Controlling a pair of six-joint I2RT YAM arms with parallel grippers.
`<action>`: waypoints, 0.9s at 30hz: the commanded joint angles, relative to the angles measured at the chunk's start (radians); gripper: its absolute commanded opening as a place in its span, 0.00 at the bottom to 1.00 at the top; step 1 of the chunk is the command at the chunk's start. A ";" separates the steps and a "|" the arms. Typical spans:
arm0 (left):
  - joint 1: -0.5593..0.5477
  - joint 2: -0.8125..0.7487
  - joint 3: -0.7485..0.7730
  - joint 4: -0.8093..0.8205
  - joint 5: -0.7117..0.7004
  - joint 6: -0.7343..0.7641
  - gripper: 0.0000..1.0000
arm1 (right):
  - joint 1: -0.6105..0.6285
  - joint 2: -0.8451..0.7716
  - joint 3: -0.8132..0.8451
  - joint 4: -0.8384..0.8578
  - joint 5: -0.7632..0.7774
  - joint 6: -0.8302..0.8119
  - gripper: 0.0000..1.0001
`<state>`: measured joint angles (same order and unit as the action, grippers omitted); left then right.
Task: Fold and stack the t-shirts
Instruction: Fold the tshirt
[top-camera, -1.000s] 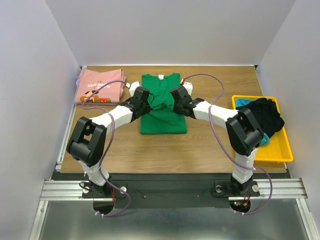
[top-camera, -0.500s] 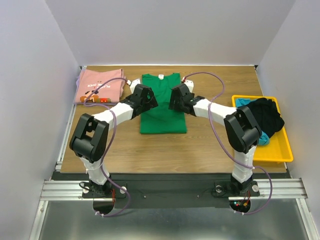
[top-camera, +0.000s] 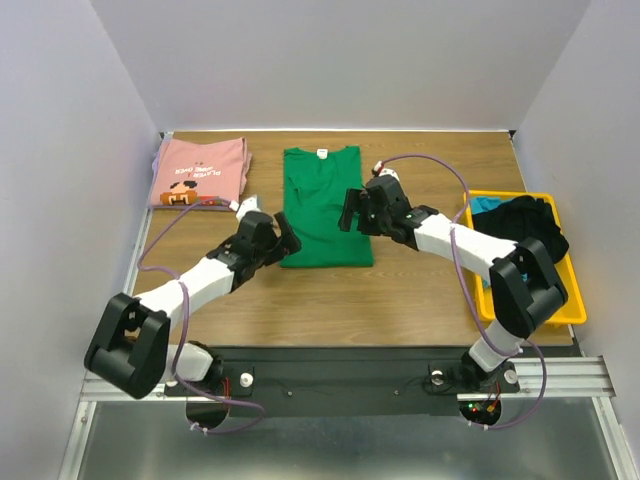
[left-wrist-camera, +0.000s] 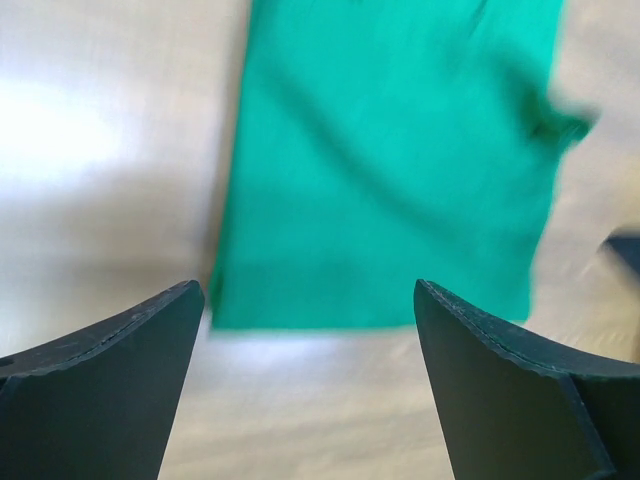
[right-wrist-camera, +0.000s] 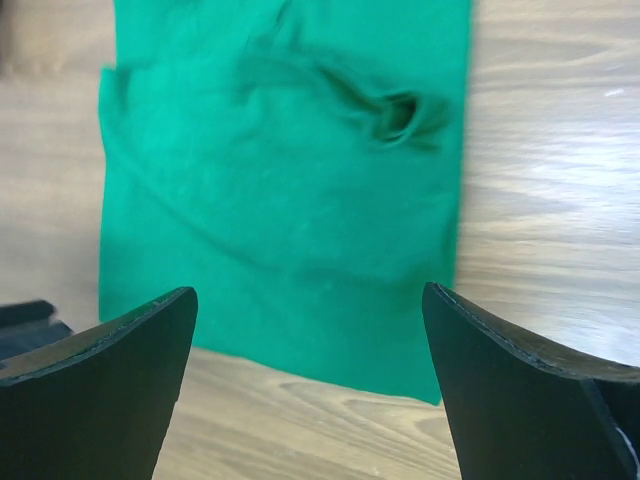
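Note:
The green t-shirt (top-camera: 325, 205) lies flat mid-table, folded into a long narrow rectangle, its white neck label at the far end. The pink t-shirt (top-camera: 200, 172) lies folded at the far left, graphic up. My left gripper (top-camera: 286, 240) hangs open at the green shirt's near left edge, holding nothing. My right gripper (top-camera: 352, 211) is open over the shirt's right edge, also empty. The left wrist view shows the green t-shirt (left-wrist-camera: 400, 160) beyond the left gripper (left-wrist-camera: 305, 290). The right wrist view shows the green t-shirt (right-wrist-camera: 290, 180), slightly wrinkled, beyond the right gripper (right-wrist-camera: 308, 292).
A yellow tray (top-camera: 560, 300) at the right edge holds dark and teal cloth (top-camera: 525, 230). Bare wooden table (top-camera: 330, 300) lies between the green shirt and the arm bases. White walls close off three sides.
Both grippers have opened, let go of the green shirt and pulled back. The left arm swung toward the near left and the right arm toward the right. The shirt now lies flat.

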<state>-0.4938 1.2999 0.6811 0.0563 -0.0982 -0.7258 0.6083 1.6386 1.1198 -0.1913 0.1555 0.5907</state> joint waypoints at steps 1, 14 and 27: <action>-0.017 -0.089 -0.084 0.017 0.035 -0.056 0.98 | -0.002 0.058 0.069 0.064 -0.129 -0.041 1.00; -0.017 -0.211 -0.169 -0.044 -0.003 -0.093 0.98 | -0.093 0.423 0.411 0.062 -0.013 -0.080 1.00; -0.017 -0.105 -0.115 -0.039 -0.018 -0.070 0.98 | -0.110 0.054 0.120 0.064 -0.178 -0.068 1.00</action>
<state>-0.5087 1.1496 0.5190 0.0093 -0.1051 -0.8127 0.4870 1.8725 1.3922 -0.1432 0.0601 0.4786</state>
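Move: Ahead of the right hand by about 8 cm, some 3 cm to its right and 6 cm lower, is the curled-up bit on the right part of the folded green t-shirt. The t-shirt's collar tag lies about 22 cm ahead of this hand and 6 cm to its left; the middle of the near hem is 11 cm back and 5 cm left. From the left hand, the curl is roughly 15 cm ahead, 16 cm right and 6 cm below. Sweeping low over the curled bit, the right hand dips about 5 cm with fingers open, first bearing left, then running forward to some 12 cm out while swinging back right; it then lifts well clear and starts drawing back. Meanwhile the left hand, also open, backs off about 4 cm from the t-shirt's middle and sinks slightly. ##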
